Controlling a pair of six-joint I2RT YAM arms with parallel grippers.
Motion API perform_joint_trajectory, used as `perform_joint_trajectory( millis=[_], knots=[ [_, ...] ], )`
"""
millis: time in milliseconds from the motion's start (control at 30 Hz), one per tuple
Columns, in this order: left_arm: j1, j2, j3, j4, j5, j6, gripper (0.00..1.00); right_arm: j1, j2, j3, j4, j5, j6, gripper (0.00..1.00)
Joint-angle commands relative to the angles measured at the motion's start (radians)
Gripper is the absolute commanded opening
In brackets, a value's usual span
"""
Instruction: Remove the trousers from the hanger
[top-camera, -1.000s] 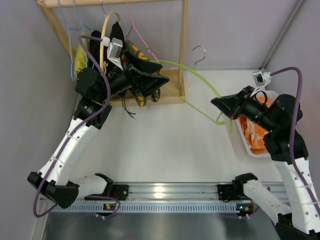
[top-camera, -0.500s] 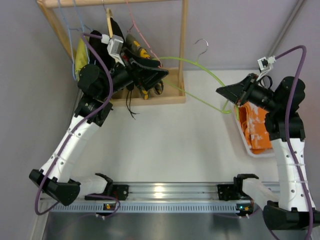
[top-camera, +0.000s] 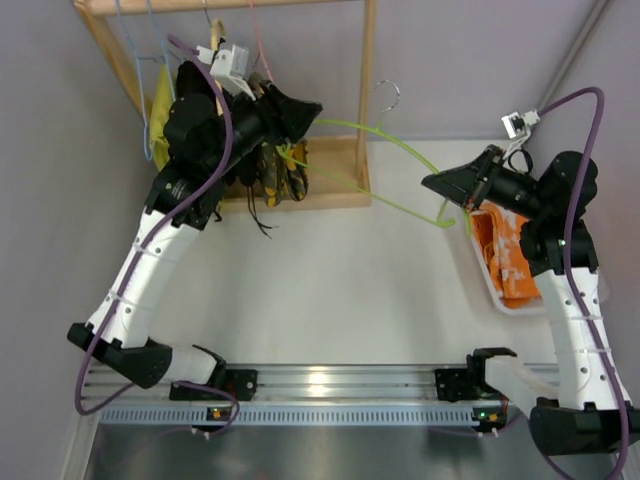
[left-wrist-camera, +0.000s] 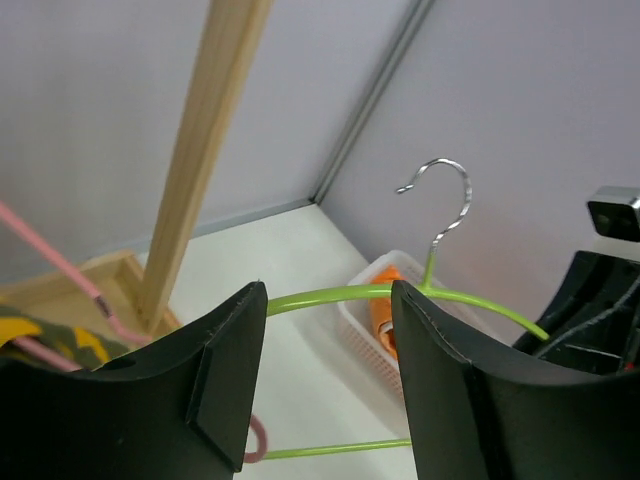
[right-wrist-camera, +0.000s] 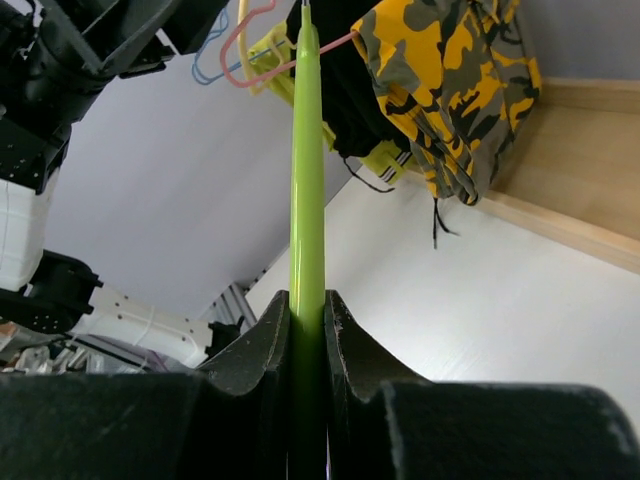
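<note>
The lime-green hanger (top-camera: 400, 150) hangs in the air between the wooden rack and the right arm, its metal hook (top-camera: 388, 95) pointing up. My right gripper (top-camera: 440, 188) is shut on the hanger's right end; in the right wrist view its jaws (right-wrist-camera: 306, 300) pinch the green bar (right-wrist-camera: 306, 150). My left gripper (top-camera: 305, 110) is at the hanger's left end, open. In the left wrist view the green arch (left-wrist-camera: 490, 308) runs just beyond its fingertips (left-wrist-camera: 328, 300), unclamped. The orange trousers (top-camera: 505, 250) lie in the white basket (top-camera: 495, 297), off the hanger.
The wooden rack (top-camera: 367, 100) stands at the back left with a yellow-and-black camouflage garment (top-camera: 280, 170), a pink wire hanger (left-wrist-camera: 60, 270) and other hangers on it. The basket sits at the table's right edge under the right arm.
My left gripper has moved level toward the rack and its jaws have narrowed. The right arm has raised the hanger slightly, keeping its grip.
</note>
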Motion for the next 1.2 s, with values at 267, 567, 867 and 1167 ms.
perform_joint_trajectory(
  millis=[267,567,867,1167],
  knots=[
    [0.215,-0.050,-0.030,-0.126,-0.073,-0.117,0.59,0.115,0.052,0.000,0.165,0.025,0.016,0.00],
    [0.215,0.025,0.050,-0.190,-0.112,-0.063,0.57,0.119,0.055,-0.001,0.165,0.020,0.016,0.00],
    [0.215,0.105,0.119,-0.189,-0.089,-0.095,0.19,0.124,0.058,0.002,0.142,0.022,-0.005,0.00],
    [0.249,0.063,0.069,-0.189,-0.101,-0.083,0.00,0.034,0.052,0.052,0.176,-0.035,0.048,0.00]
  ],
)
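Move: Ahead of the open left hand, about 8 cm forward, 8 cm to its left and 7 cm lower, is the near part of the pink hanger. The camouflage trousers on it lie some 15 cm ahead, 6 cm left and 15 cm below; the green hanger's left end is about 3 cm ahead, 4 cm left and 8 cm below, and the wooden post 20 cm ahead, 10 cm right. From the right hand the pink hanger is roughly 32 cm left, 15 cm ahead and 3 cm up. Swinging left about 9 cm and somewhat forward towards the pink hanger, the left hand then pushes on forward and down, ending some 8 cm farther out and 7 cm lower; it turns about 20 degrees counter-clockwise and tips downward as the fingers close and pinch the pink hanger. The right hand keeps its grip on the green hanger, easing a couple of centimetres left, then staying. ##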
